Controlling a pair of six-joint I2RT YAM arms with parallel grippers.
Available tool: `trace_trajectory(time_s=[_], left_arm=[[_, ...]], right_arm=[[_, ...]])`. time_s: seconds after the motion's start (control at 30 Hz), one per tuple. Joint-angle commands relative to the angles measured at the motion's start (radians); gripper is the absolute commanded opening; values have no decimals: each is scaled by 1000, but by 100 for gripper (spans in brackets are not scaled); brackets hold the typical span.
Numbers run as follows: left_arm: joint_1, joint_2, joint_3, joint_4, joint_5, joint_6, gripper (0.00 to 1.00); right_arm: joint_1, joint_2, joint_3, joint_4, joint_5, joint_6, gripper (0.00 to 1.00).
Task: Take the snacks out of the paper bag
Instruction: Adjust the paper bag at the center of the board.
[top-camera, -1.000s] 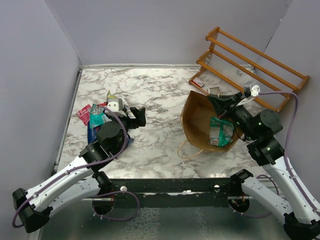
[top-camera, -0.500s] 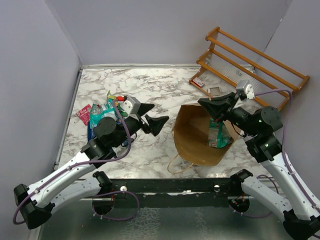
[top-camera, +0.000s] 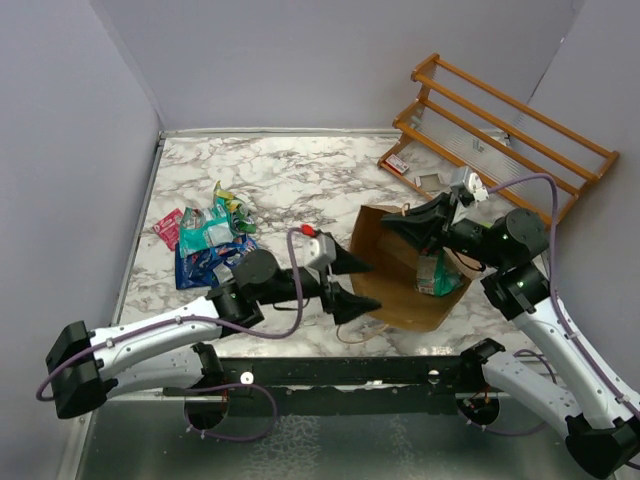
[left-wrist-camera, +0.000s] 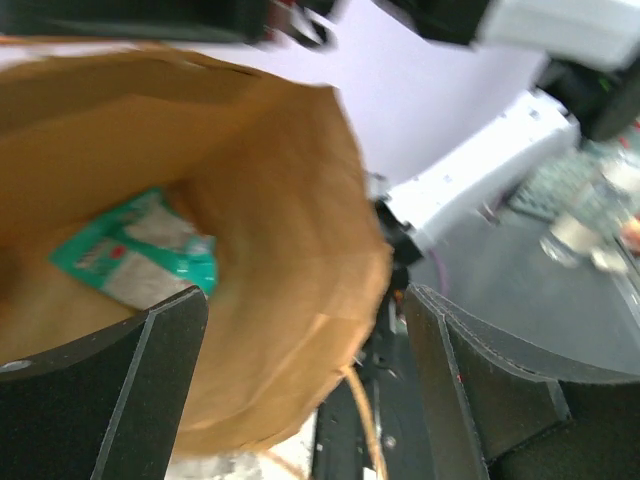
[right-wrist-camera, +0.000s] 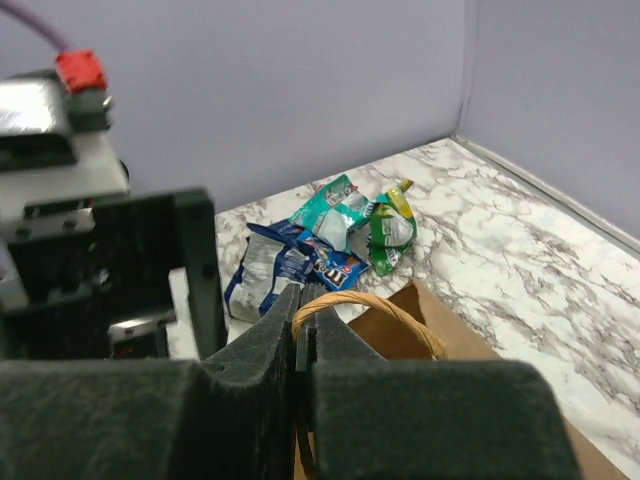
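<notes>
The brown paper bag (top-camera: 400, 300) lies tilted at centre right, mouth toward the left. My right gripper (top-camera: 387, 224) is shut on its twisted-paper handle (right-wrist-camera: 372, 300) at the bag's upper rim (right-wrist-camera: 455, 335). One green packet (top-camera: 436, 272) lies inside the bag and shows in the left wrist view (left-wrist-camera: 140, 255). My left gripper (top-camera: 375, 287) is open and empty at the bag's mouth, its fingers (left-wrist-camera: 90, 390) standing either side of the bag's near rim (left-wrist-camera: 300, 330). Several snacks (top-camera: 212, 240) lie in a pile at the left, blue and green (right-wrist-camera: 320, 245), with a small red packet (top-camera: 168, 228) beside them.
A wooden slatted rack (top-camera: 500, 130) leans at the back right, with a small red-labelled item (top-camera: 397, 164) at its foot. Purple walls close in the left, back and right. The bag's second handle loop (top-camera: 352, 335) lies near the table's front edge.
My left arm has swung right from the snack pile to the bag's mouth, jaws open. My right gripper has drawn the bag's handle slightly leftward, shifting the bag a little with it.
</notes>
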Motion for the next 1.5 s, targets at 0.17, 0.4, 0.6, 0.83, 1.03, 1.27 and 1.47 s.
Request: trace_trajectory(time_s=[0.17, 0.4, 0.6, 0.83, 1.03, 1.27, 1.47], left_arm=[[-171, 190, 129, -21, -173, 152, 79], [-220, 350, 153, 40, -331, 120, 67], [-254, 463, 131, 124, -501, 127, 62], [-256, 606, 195, 88, -684, 123, 50], [-255, 641, 270, 55, -652, 164, 51], [-229, 698, 363, 52, -611, 153, 53], [-192, 717, 393, 63, -554, 122, 53]], right_arm=[[1, -11, 80, 38, 73, 2, 2], [1, -18, 47, 152, -1, -10, 2], [1, -6, 46, 126, 0, -18, 2], [1, -24, 30, 129, -16, -51, 2], [1, 0, 137, -46, 272, -198, 2], [1, 82, 241, -100, 595, -473, 2], [1, 135, 321, -54, 648, -638, 2]])
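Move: The last snack, a teal packet, lies low in the paper bag, about 20 cm to the left hand's right, 13 cm ahead and some 25 cm below. The bag's middle is roughly 14 cm right, 10 cm ahead and 15 cm below. From the right hand, already pinching a bag handle, the packet is about 14 cm right, 6 cm ahead and 29 cm below; the small grey box by the rack is about 27 cm ahead, 14 cm right and 32 cm below. Into the open mouth of the bag, towards the teal packet, goes the left hand: after a brief dip back it sweeps about 14 cm right and down 15 cm while working forward, then rises some 5 cm, fingers partly closing and tipping down. The right hand keeps its pinch on the handle, lifts it about 4 cm, pauses, then draws it forward and to the right, turning clockwise some 35 degrees. ##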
